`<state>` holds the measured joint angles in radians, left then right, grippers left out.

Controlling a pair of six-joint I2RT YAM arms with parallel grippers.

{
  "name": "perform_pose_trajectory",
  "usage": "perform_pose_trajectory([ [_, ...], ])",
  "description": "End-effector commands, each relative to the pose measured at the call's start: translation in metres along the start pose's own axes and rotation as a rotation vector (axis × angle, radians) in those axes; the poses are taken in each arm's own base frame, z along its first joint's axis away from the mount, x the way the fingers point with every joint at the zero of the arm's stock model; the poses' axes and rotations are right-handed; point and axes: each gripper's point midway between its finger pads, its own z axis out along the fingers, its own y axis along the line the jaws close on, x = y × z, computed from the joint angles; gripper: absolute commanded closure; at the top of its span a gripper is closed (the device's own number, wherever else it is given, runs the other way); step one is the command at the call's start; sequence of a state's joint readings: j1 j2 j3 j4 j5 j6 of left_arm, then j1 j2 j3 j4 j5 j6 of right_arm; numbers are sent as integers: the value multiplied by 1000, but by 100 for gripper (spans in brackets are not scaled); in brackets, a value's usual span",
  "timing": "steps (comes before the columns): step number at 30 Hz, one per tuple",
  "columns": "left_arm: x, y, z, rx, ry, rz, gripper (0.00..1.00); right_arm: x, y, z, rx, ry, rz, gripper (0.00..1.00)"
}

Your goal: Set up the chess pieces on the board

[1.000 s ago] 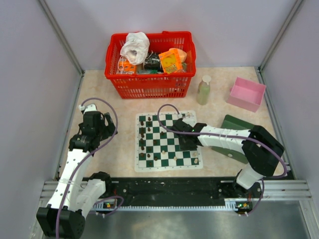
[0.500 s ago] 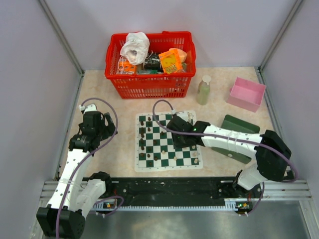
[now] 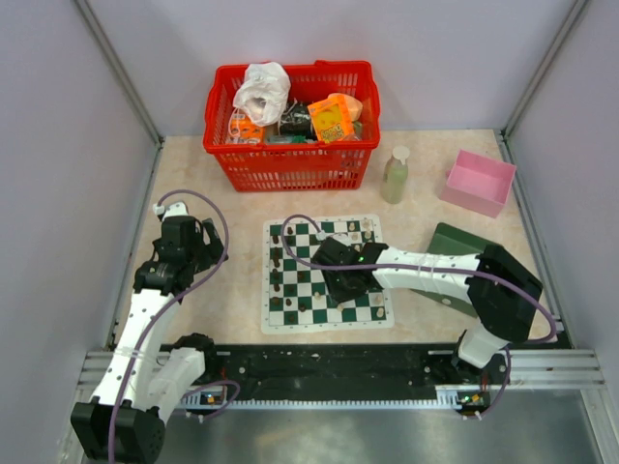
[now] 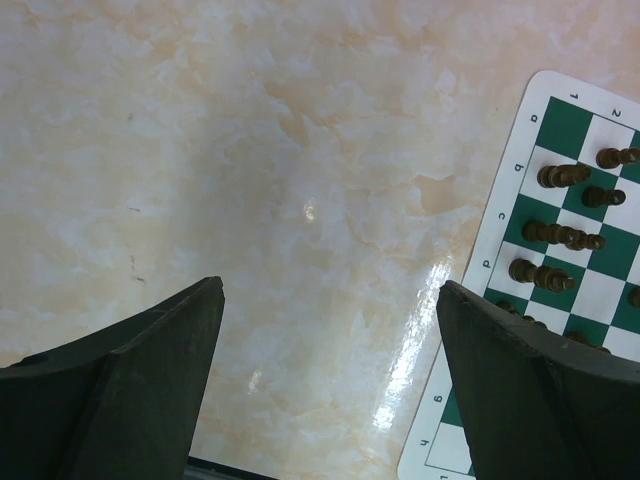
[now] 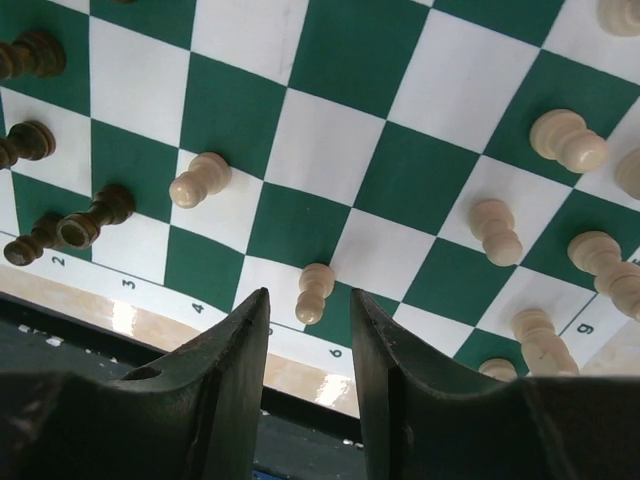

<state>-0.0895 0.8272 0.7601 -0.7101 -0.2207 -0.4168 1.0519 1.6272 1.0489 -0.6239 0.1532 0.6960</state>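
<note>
The green and white board [image 3: 267, 314] lies in the middle of the table. Dark brown chess pieces [image 3: 276, 263] stand along its left side, and cream ones [image 3: 381, 311] sit near its right side. My right gripper [image 3: 340, 282] hangs low over the board's near edge. In the right wrist view it [image 5: 308, 293] is open, and a cream pawn [image 5: 316, 290] stands just past its fingertips without touching either one. More cream pawns [image 5: 200, 178] and dark pieces [image 5: 95, 215] stand around it. My left gripper [image 4: 330, 292] is open over bare table, left of the board [image 4: 515, 185].
A red basket [image 3: 290, 166] full of items stands at the back. A pale green bottle [image 3: 396, 174] and a pink box [image 3: 479, 182] are at the back right. A dark green box [image 3: 466, 249] lies right of the board, under my right arm.
My right gripper has moved left across the board and now sits nearer its front edge. The left arm has not moved.
</note>
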Motion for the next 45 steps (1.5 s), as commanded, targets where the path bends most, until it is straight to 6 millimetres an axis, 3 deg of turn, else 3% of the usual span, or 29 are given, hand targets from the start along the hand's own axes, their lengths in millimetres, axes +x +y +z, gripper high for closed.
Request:
perform_pose_trajectory([
  [1, -8, -4, 0, 18, -36, -4, 7, -2, 20, 1, -74, 6, -37, 62],
  [13, -8, -3, 0, 15, -36, -2, 7, 4, 18, 6, -58, 45, -53, 68],
  [23, -8, -4, 1, 17, -33, -2, 7, 0, 13, -2, -38, 18, -36, 83],
  [31, -8, -4, 1, 20, -33, -2, 7, -4, -17, -23, 43, -82, 71, 84],
  [37, -8, -5, 1, 22, -31, -2, 7, 2, -42, -22, 84, -79, 163, 84],
  [45, -7, -5, 1, 23, -27, -1, 7, 7, -51, -14, 99, -66, 175, 84],
])
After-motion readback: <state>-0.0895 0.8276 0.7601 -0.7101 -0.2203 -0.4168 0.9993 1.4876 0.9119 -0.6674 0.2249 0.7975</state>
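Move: The loose white pawn that the right hand goes for stands about 1 cm back and 2 cm below its finger pads. The empty green square beside label g is roughly 5 cm right and 1 cm ahead of the hand, with the white pawn already placed about 3 cm beyond that square. Another loose white pawn stands some 6 cm left and 2 cm ahead. From the left hand the first pawn lies about 34 cm right, 9 cm back, 12 cm below. The right hand, fingers already partly open, eases down about 1.5 cm and back 1 cm over the loose white pawn near the board's near edge, and the fingers narrow and pinch its upper part while the hand all but stands still. It then lifts the pawn roughly 3 cm, carries it about 5 cm to the right and 1 cm forward towards the empty green square in the column of set-up white pawns, turning some 10 degrees clockwise, and sinks again about 1.5 cm with the fingers keeping their grip. ##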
